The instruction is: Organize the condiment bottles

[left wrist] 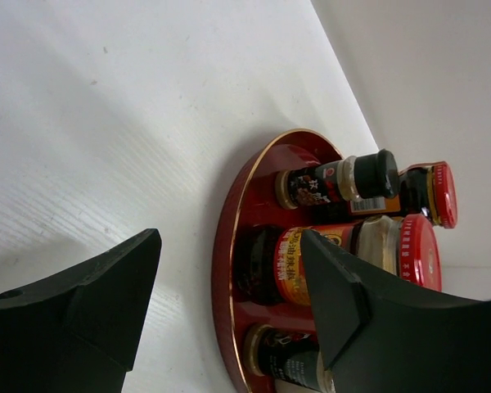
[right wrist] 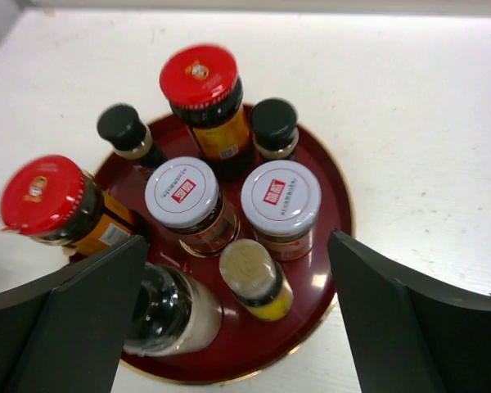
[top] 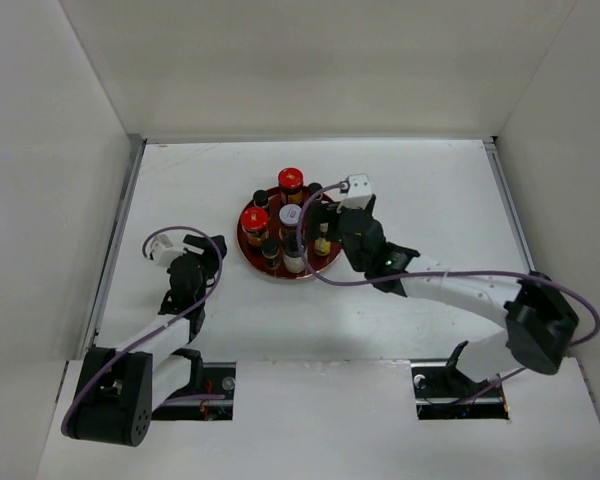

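The condiment bottles stand together on a round red tray (right wrist: 334,176). Two red-capped amber jars (right wrist: 200,78) (right wrist: 41,192) sit at the back and left. Two white-lidded jars (right wrist: 182,192) (right wrist: 281,196) fill the middle. Two small black-capped bottles (right wrist: 121,127) (right wrist: 274,123) stand behind them. A slim yellow tan-capped bottle (right wrist: 250,270) and a dark-topped white bottle (right wrist: 168,315) stand at the near rim. My right gripper (right wrist: 237,246) hangs open over the yellow bottle, its fingers wide on either side and touching nothing. My left gripper (left wrist: 229,237) is open and empty, left of the tray (top: 246,246).
White walls enclose the white table on three sides. The tray (left wrist: 229,221) lies at the table's middle, with my right arm (top: 450,290) reaching to it from the right. My left gripper (top: 205,250) rests low near the left side.
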Motion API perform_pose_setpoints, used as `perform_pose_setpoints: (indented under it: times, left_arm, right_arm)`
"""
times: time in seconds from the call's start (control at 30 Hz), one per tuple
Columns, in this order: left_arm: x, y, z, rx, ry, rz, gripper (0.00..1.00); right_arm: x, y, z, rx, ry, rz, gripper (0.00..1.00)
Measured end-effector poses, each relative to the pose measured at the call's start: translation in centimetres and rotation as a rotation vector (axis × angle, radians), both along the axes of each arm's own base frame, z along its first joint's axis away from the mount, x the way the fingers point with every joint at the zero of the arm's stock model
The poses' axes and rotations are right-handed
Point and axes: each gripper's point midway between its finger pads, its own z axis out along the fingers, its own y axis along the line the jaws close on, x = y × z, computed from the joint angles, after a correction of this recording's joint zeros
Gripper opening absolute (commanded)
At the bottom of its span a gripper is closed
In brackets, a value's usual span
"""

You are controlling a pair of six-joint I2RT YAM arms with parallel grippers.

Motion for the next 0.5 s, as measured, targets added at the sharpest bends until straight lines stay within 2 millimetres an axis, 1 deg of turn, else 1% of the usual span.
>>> perform_pose_setpoints:
  times: [0.1,0.13,0.2,0.27,0.4,0.47,0.5]
  left_arm:
    - [0.0,0.1,-0.7,0.011,0.026,0.003,0.7]
    - [0.0,0.1,-1.0,0.017,0.04,0.003,0.71]
    - [0.1,0.1,-1.8,0.032,0.081,-0.003,0.71]
    - [0.5,0.0,-2.5,0.047,0.124,-0.012,0.71]
    - [1.4,-0.3,-2.5,0.056,0.161,-0.027,0.7]
    - [1.4,-0.3,-2.5,0.056,0.162,-0.026,0.69]
    - [1.3,-0.3,-2.4,0.058,0.163,-0.025,0.67]
  right_arm:
    - [-1.1,-2.6,2.5,0.065,-0.058,-0.043,1.0]
    - [-1.4,-3.6,3.0,0.09,-0.074,-0.064,1.0]
    - [-1.5,-5.8,2.8,0.116,-0.087,-0.121,1.0]
    - [-1.4,-8.0,1.3,0.116,-0.076,-0.184,1.0]
    - [-0.8,-11.8,-3.2,0.08,-0.005,-0.294,1.0]
    - [-0.6,-13.1,-4.3,0.076,0.016,-0.33,1.0]
    - [-0.5,-13.3,-4.5,0.082,0.021,-0.34,1.0]
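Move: Its fingers open, the right hand is just above the yellow-labelled bottle already set on the tray: the bottle's middle is about 10 cm below, 2 cm ahead and 1 cm left. The right white-lidded jar stands some 7 cm ahead and 1 cm left of the hand, the middle white-lidded jar about 6 ahead and 9 left, the black-capped white bottle roughly 8 left and 1 back. From the left hand the yellow-labelled bottle lies about 30 cm right, 1 cm ahead, nearly level. With nothing in its fingers, the right hand heads away from the yellow-labelled bottle, about 13 cm right and out past the tray's right rim. It first climbs some 3 cm, then sinks to end 4.5 cm below its starting height, turning about 20 degrees clockwise, fingers staying wide open. The left hand sinks about 2.5 cm, edges forward and tips its fingers down some 10 degrees. ##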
